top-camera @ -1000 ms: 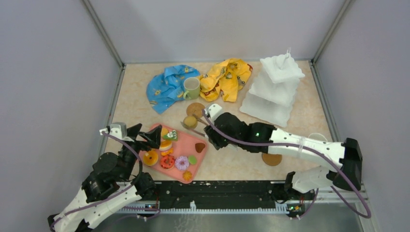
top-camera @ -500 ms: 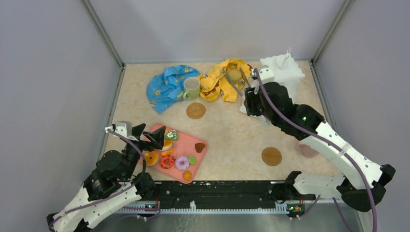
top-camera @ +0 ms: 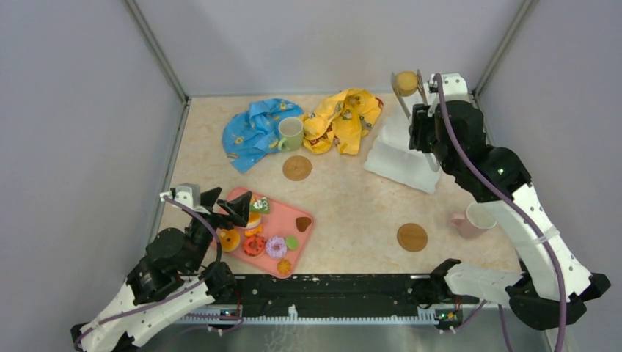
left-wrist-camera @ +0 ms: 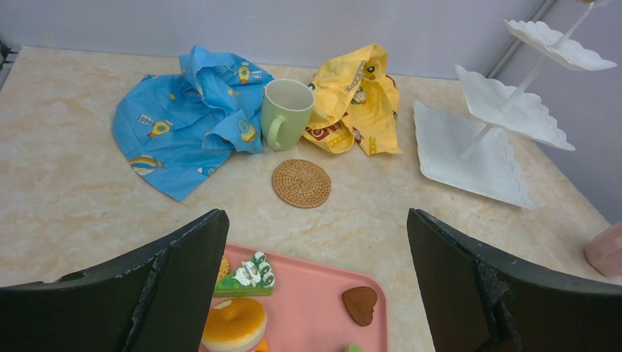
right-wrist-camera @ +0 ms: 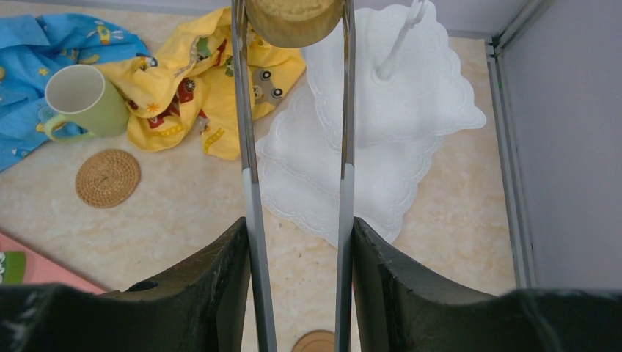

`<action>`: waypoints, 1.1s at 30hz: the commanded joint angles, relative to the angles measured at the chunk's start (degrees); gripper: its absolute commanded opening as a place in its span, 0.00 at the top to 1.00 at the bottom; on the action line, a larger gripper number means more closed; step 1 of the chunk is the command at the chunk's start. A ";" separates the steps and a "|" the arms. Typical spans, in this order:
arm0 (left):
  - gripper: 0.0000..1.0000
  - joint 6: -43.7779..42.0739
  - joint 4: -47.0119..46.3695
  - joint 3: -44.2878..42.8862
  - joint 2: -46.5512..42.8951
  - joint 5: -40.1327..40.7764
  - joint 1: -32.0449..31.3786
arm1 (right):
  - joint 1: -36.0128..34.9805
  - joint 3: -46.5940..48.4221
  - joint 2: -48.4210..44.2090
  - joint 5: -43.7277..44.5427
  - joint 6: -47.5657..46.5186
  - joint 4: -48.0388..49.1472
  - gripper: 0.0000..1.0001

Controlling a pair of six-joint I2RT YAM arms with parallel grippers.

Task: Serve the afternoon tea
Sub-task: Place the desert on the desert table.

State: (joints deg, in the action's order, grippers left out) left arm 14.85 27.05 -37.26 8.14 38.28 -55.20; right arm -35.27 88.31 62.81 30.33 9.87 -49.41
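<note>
My right gripper (top-camera: 424, 123) (right-wrist-camera: 299, 224) is shut on a pair of metal tongs (top-camera: 412, 101) (right-wrist-camera: 249, 147). The tong tips pinch a round brown pastry (top-camera: 405, 82) (right-wrist-camera: 293, 18) held above the white tiered stand (top-camera: 400, 158) (right-wrist-camera: 367, 132); my arm hides the upper tiers in the top view. Other pastries and donuts (top-camera: 253, 229) (left-wrist-camera: 233, 323) lie on the pink tray (top-camera: 299, 240). Over the tray's left end my left gripper (top-camera: 224, 209) (left-wrist-camera: 315, 220) hangs open and empty. A pale green mug (top-camera: 290, 133) (left-wrist-camera: 286, 111) stands near one coaster (top-camera: 297, 168); a second coaster (top-camera: 412, 237) lies front right.
A blue cloth (top-camera: 253, 132) and a yellow cloth (top-camera: 345, 117) lie crumpled at the back on either side of the green mug. A pale pinkish mug (top-camera: 477, 218) stands by the right wall under my right arm. Grey walls close in three sides.
My right arm swung from the tray's far side to the back right and rose, carrying the tongs and brown pastry over the stand. The left arm barely moved.
</note>
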 commanded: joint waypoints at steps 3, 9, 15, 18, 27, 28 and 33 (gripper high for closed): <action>0.01 -0.61 -1.32 -0.31 0.47 -1.02 -0.08 | 2.57 1.62 1.40 -1.77 -1.98 2.23 0.64; 0.01 -0.66 -1.36 -0.28 0.38 -0.93 -0.08 | 2.69 -2.11 -0.14 -13.95 -2.09 5.52 0.64; 0.01 -0.88 -1.48 -0.23 0.30 -0.78 -0.08 | 2.66 -11.52 -3.44 -22.59 2.45 8.05 0.65; 0.01 -0.88 -1.53 -0.25 0.26 -0.73 -0.08 | 2.66 -18.56 -5.06 -27.55 5.46 9.94 0.65; 0.01 -0.88 -1.61 -0.22 -0.17 -0.67 -0.08 | 2.58 -37.63 -8.25 -24.17 13.82 21.57 0.67; 0.01 -0.88 -1.57 -0.25 -0.29 -0.74 -0.08 | 2.62 -38.67 -8.11 -22.95 13.96 22.37 0.67; 0.01 -0.79 -1.61 -0.16 -0.88 -0.71 -0.06 | 2.57 -42.88 -7.87 -15.70 14.79 26.41 0.65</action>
State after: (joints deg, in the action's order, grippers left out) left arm 14.81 27.05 -37.26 8.01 38.13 -55.20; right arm -32.93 46.39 56.71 7.60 22.61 -32.75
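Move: The right hand holds tongs with the round yellow dessert between their tips. The dessert stand's bottom tray is about 16 cm ahead, 4 cm right and 36 cm below. From this hand, the yellow cloth is roughly 25 cm ahead and 19 cm left, the empty coaster about 11 cm back and 3 cm right. For the left hand, that tray is some 27 cm ahead, 49 cm right. The right hand sinks about 23 cm towards the bottom tray, tipping tongs and still-pinched dessert down 25 degrees. ##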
